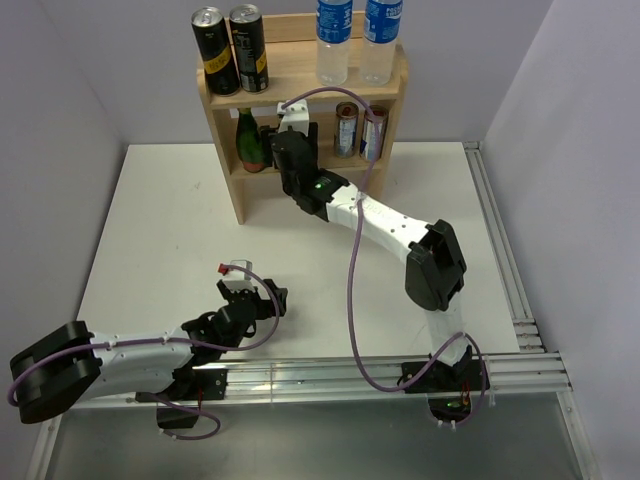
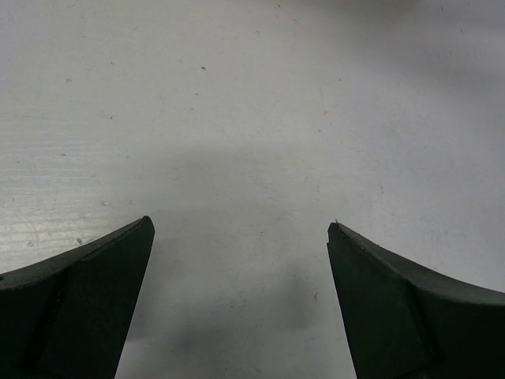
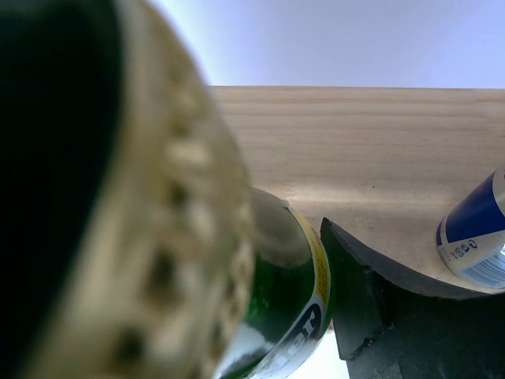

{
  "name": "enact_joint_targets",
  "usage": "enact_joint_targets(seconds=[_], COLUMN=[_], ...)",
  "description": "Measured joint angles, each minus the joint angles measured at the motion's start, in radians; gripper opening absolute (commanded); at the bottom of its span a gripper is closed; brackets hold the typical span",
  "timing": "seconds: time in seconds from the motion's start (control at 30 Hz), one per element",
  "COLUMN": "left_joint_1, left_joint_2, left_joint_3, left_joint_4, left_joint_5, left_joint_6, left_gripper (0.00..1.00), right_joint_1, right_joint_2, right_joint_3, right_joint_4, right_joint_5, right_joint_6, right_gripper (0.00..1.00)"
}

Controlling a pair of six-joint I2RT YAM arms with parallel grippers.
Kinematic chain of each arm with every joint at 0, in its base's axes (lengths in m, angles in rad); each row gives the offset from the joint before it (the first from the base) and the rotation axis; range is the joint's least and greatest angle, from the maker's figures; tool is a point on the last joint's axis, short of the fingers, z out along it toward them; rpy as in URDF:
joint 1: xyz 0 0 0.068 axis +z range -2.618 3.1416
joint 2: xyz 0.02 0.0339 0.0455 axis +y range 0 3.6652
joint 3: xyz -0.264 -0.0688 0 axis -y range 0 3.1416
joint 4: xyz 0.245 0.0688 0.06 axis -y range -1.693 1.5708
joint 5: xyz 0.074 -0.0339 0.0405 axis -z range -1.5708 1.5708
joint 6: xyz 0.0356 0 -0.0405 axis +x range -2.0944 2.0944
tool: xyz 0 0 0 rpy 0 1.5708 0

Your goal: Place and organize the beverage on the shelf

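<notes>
The light-wood shelf [image 1: 222,160] stands at the table's far edge. My right gripper [image 1: 284,150] reaches into its middle tier, next to a green bottle [image 1: 250,140] standing at the left of that tier. The right wrist view shows a green bottle [image 3: 300,292] with a gold cap between the jaws. The right finger [image 3: 371,300] presses on its label and the left finger is hidden behind the cap, so my right gripper [image 3: 260,268] is shut on it, with shelf wood [image 3: 355,142] behind. My left gripper [image 1: 262,300] [image 2: 241,229] is open and empty, low over the bare table.
Two black cans [image 1: 230,48] stand at the top tier's left and two water bottles [image 1: 352,40] at its right. Two slim cans [image 1: 360,130] stand at the right of the middle tier. Grey walls close in both sides. An aluminium rail [image 1: 500,260] runs along the right edge.
</notes>
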Motion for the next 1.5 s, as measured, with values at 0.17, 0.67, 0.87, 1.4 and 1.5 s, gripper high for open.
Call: enact_joint_targets(seconds=[0.17,0.67,0.87,1.4,1.5], left_joint_1=[0.0,0.0,0.0,0.0,0.0], left_joint_2=[0.008,0.015,0.015,0.015,0.015], left_joint_3=[0.0,0.0,0.0,0.0,0.0], left_joint_4=[0.005,0.016,0.022,0.022,0.022], left_joint_5=[0.0,0.0,0.0,0.0,0.0], left_joint_6=[0.0,0.001,0.001,0.001,0.001], left_gripper=[0.99,0.98,0.98,0.98,0.98], right_joint_1=[0.004,0.006,0.006,0.0,0.0], right_joint_2=[0.025,0.107,0.107,0.107,0.107], right_joint_3=[0.032,0.139,0.124,0.096,0.096], right_joint_4=[-0.002,-0.003,0.019,0.064,0.064], right_joint_5=[0.018,0.055,0.059,0.067,0.067], right_joint_6=[0.02,0.026,0.022,0.025,0.025], right_gripper=[0.0,0.23,0.65,1.0,1.0])
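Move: On the middle shelf, the free spot for the held green bottle lies about 2 cm ahead of the right hand and 1 cm left, with the board some 5 cm below. The other green bottle stands roughly 10 cm left and 2 cm ahead; the nearer can is about 13 cm right and 5 cm ahead, the second can 19 cm right and 3 cm ahead. From the idle left hand the spot is some 28 cm ahead, 11 cm right and 17 cm up. Easing the held green bottle deeper onto the middle shelf, the right hand slides about 2 cm forward and 1 cm left, towards the standing green bottle, turning only a few degrees. It then sinks about half a centimetre and, nearly still, spreads its fingers fully, letting go of the bottle while staying around it. ##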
